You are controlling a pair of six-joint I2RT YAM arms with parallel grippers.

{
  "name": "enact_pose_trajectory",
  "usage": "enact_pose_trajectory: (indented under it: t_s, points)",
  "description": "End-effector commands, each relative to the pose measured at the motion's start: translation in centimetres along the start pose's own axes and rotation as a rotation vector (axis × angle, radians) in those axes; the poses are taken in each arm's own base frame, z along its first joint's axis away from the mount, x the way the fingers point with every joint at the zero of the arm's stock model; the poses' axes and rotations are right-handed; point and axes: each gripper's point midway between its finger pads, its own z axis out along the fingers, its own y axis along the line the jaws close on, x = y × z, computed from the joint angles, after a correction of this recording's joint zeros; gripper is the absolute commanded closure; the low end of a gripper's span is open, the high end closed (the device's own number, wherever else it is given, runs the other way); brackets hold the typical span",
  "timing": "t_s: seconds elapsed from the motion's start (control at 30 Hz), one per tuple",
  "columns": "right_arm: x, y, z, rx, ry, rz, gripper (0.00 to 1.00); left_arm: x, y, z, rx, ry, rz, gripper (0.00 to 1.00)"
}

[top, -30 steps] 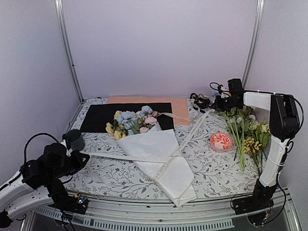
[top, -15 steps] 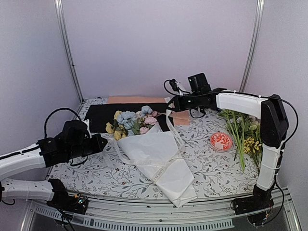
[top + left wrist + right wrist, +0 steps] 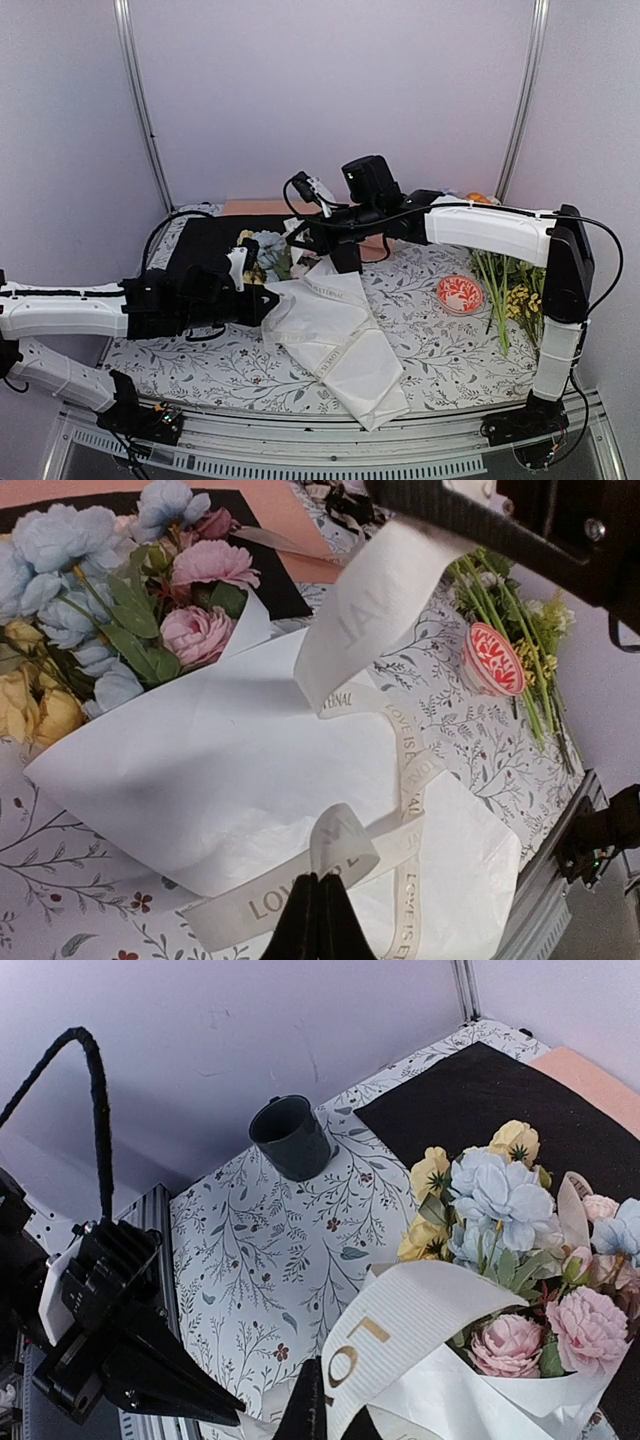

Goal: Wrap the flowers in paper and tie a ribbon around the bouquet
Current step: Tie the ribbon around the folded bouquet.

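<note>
The bouquet (image 3: 345, 345) lies in mid-table, a white paper (image 3: 190, 770) cone with blue, pink and yellow flowers (image 3: 130, 600) at its far wide end. A cream ribbon (image 3: 400, 780) with gold lettering crosses the cone's waist. My left gripper (image 3: 270, 306) sits at the cone's left side, shut on one ribbon end (image 3: 345, 845), which curls up from its tips. My right gripper (image 3: 297, 238) hovers over the flowers (image 3: 500, 1210), shut on the other ribbon end (image 3: 420, 1325), lifted in a slack band (image 3: 375, 610).
A black sheet (image 3: 200, 240) and a peach sheet (image 3: 262, 207) lie at the back. A red-and-white bowl (image 3: 460, 294) and loose yellow sprigs (image 3: 515, 285) lie at the right. A dark cup (image 3: 293, 1138) stands at the far left.
Both arms have swung in from the table's sides to the bouquet. The right carried its ribbon end leftward over the flowers; the left carried its end rightward onto the cone.
</note>
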Motion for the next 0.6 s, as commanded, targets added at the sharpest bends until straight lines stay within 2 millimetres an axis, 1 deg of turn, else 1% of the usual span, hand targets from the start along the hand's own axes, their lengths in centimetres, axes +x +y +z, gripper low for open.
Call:
enact_pose_trajectory:
  t_s: [0.0, 0.03, 0.07, 0.1, 0.13, 0.17, 0.2, 0.23, 0.27, 0.3, 0.33, 0.37, 0.4, 0.43, 0.47, 0.5, 0.57]
  points:
    - [-1.6, 0.1, 0.9, 0.015, -0.014, -0.082, 1.0, -2.3, -2.0, 1.0, 0.022, -0.04, 0.073, 1.0]
    - [-1.6, -0.5, 1.4, 0.037, 0.002, -0.107, 1.0, -2.8, -2.0, 1.2, -0.003, -0.036, 0.09, 1.0]
    - [-1.9, -2.1, 1.4, 0.107, 0.015, -0.137, 1.0, -3.4, -1.0, 0.9, -0.066, -0.033, 0.084, 1.0]
    - [-2.7, -6.5, -0.2, 0.301, 0.021, -0.189, 1.0, -4.1, 1.2, -0.3, -0.173, -0.042, 0.043, 1.0]
    - [-4.1, -11.6, -3.5, 0.436, -0.002, -0.159, 1.0, -4.7, 4.3, -2.4, -0.287, -0.053, -0.03, 1.0]
    - [-5.3, -19.9, -10.2, 0.578, -0.05, -0.053, 1.0, -4.6, 7.5, -5.4, -0.383, -0.066, -0.12, 1.0]
    - [-5.1, -26.3, -16.7, 0.677, -0.114, 0.116, 1.0, -4.6, 9.9, -9.4, -0.418, -0.123, -0.22, 1.0]
    - [-3.9, -32.1, -23.5, 0.775, -0.172, 0.275, 1.0, -4.1, 12.1, -12.8, -0.456, -0.179, -0.318, 1.0]
    - [-2.4, -36.4, -29.4, 0.875, -0.237, 0.425, 1.0, -2.9, 14.3, -16.8, -0.504, -0.239, -0.44, 1.0]
    - [-0.3, -39.6, -34.5, 0.96, -0.292, 0.551, 1.0, -2.6, 15.7, -20.7, -0.517, -0.344, -0.549, 1.0]
    - [1.4, -41.3, -37.8, 1.025, -0.317, 0.61, 1.0, -2.1, 16.9, -24.7, -0.501, -0.459, -0.66, 1.0]
    - [2.6, -42.3, -40.0, 1.07, -0.336, 0.648, 1.0, -2.0, 17.9, -27.9, -0.473, -0.578, -0.727, 1.0]
    - [3.3, -42.8, -41.1, 1.103, -0.336, 0.658, 1.0, -1.4, 18.7, -29.9, -0.445, -0.648, -0.774, 1.0]
    - [4.0, -43.1, -41.5, 1.133, -0.324, 0.66, 1.0, -0.4, 19.5, -30.7, -0.445, -0.673, -0.814, 1.0]
    - [4.7, -43.3, -41.6, 1.156, -0.307, 0.66, 1.0, 0.6, 20.1, -30.7, -0.458, -0.664, -0.849, 1.0]
    - [5.5, -43.5, -41.7, 1.18, -0.288, 0.668, 1.0, 0.6, 20.0, -30.5, -0.454, -0.653, -0.843, 1.0]
    - [7.3, -43.9, -41.9, 1.196, -0.258, 0.691, 1.0, 0.7, 20.0, -29.9, -0.502, -0.613, -0.827, 1.0]
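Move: The ribbon-wrapped paper cone lies some 12 cm to the right of my left hand, about 2 cm ahead and 14 cm below; its flower heads are straight ahead, roughly 20 cm out, and the dark cup about 30 cm left and 13 cm ahead. From my right hand, the cone is some 7 cm right, 6 cm back and 20 cm down, with the red bowl about 40 cm right, 7 cm ahead, and the black ribbons some 30 cm right, 32 cm ahead. Still pinching both ribbon ends in shut fingers, I pull the ribbon apart fast. After easing slightly forward and up, my left hand sweeps about 30 cm left, rising and drawing back some 10 cm; my right hand goes forward, then whips some 60 cm right, away from the cone, sinking a little and turning about 80 degrees clockwise. My left wrist swings counter-clockwise and rolls left side down. ##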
